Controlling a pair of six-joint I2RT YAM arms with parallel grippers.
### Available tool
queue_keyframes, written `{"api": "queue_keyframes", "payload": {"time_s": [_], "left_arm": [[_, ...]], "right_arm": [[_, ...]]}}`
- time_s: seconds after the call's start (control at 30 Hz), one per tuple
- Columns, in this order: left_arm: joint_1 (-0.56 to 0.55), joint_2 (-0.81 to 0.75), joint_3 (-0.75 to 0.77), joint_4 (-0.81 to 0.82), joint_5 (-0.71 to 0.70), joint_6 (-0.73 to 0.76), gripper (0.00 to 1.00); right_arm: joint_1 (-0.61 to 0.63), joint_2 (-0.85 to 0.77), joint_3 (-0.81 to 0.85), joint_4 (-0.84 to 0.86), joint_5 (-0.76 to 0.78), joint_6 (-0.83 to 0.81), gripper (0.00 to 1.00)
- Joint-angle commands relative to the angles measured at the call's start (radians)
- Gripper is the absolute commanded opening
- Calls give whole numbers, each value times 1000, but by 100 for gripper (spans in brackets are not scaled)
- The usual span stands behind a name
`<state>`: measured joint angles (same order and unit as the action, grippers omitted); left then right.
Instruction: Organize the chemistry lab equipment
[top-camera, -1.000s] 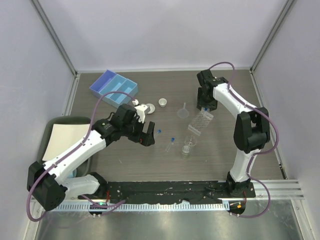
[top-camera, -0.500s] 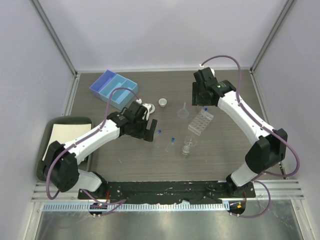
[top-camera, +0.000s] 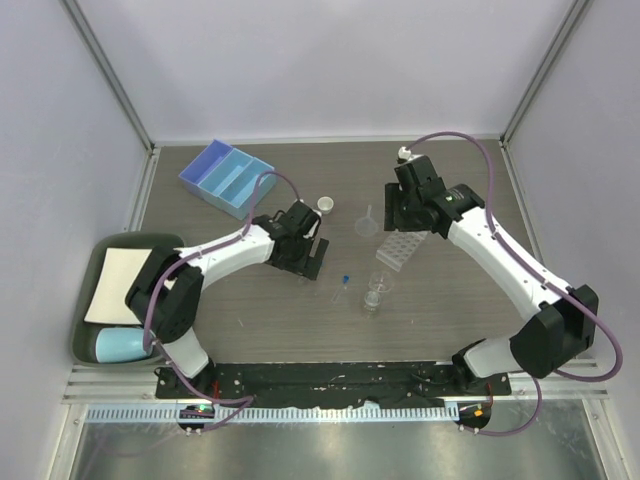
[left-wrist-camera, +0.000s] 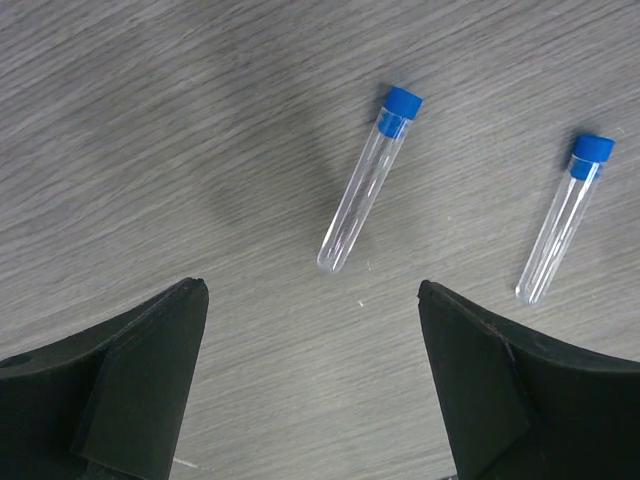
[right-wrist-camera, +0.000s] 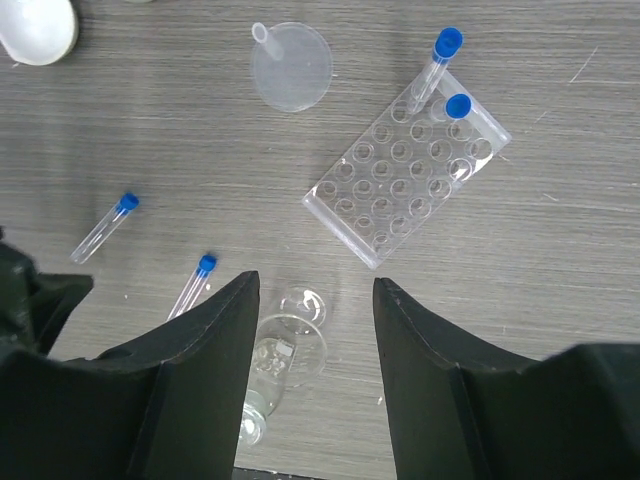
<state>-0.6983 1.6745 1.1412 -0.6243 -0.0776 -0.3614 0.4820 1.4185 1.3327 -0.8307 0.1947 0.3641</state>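
Observation:
Two clear blue-capped test tubes (left-wrist-camera: 365, 185) (left-wrist-camera: 563, 222) lie on the wooden table. My left gripper (left-wrist-camera: 312, 287) hovers open just short of the nearer one, touching neither. In the top view that gripper (top-camera: 312, 256) covers one tube; the other tube (top-camera: 343, 283) lies beside it. My right gripper (right-wrist-camera: 315, 280) hangs open and empty high over the clear glass beaker (right-wrist-camera: 290, 345). The clear plastic tube rack (right-wrist-camera: 405, 185) lies flat and holds two capped tubes (right-wrist-camera: 440, 55) at one corner. A clear funnel (right-wrist-camera: 292, 65) and a white ceramic dish (right-wrist-camera: 38, 28) sit beyond it.
A blue compartment tray (top-camera: 227, 177) stands at the back left. A green tray (top-camera: 90, 270) with a white sheet and a pale-blue cup (top-camera: 120, 345) sits at the left edge. Grey walls close in three sides.
My left gripper has reached right to the loose tubes, its jaws narrowing slightly. The right arm has lifted and its gripper now hangs over the rack and beaker.

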Motion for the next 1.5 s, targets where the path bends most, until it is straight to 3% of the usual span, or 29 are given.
{"api": "queue_keyframes", "payload": {"time_s": [0.0,0.4,0.6,0.7,0.73,0.83,0.9,0.97,1.3,1.47], "left_arm": [[-23,43,23,92,-4,1,89],[-76,166,8,170,-90,4,81],[-87,175,-21,190,-108,-13,68],[-89,177,-41,192,-119,-20,48],[-90,176,-50,192,-122,-22,34],[-90,168,-67,193,-132,-31,16],[-92,154,-84,195,-139,-39,12],[-92,148,-93,190,-143,-39,0],[-98,2,-38,49,-119,4,0],[-96,-97,5,-23,74,81,0]], "right_arm": [[4,-58,-36,65,-47,19,55],[12,-99,-84,85,-106,19,54],[13,-105,-87,88,-113,18,53],[15,-105,-89,90,-115,16,52],[15,-105,-87,90,-115,18,52],[17,-108,-86,90,-112,18,51],[17,-110,-86,87,-112,19,50],[18,-113,-84,87,-110,21,50],[30,-125,-73,59,-130,15,50],[30,-142,-113,59,-234,-16,50]]}}
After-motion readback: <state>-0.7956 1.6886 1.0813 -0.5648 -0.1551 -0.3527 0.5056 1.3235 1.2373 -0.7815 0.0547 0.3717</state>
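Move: The blue-capped tube the left hand goes for lies about 5 cm below it, some 3 cm to its right and 2 cm ahead. The second capped tube is roughly 10 cm right of that hand and 4 cm back; the white dish is about 12 cm ahead and 1 cm right. All lie on the table. From the raised right hand, the first tube is about 20 cm to its left, 4 cm back and 18 cm down. Down about 4 cm and some 3 cm to the right goes the left hand with its fingers open, then they shut on the glass body of the nearer capped tube, below its blue cap. Keeping that pinch, the hand draws back, left and up. The empty right hand eases a few centimetres back and left, away from the rack. ##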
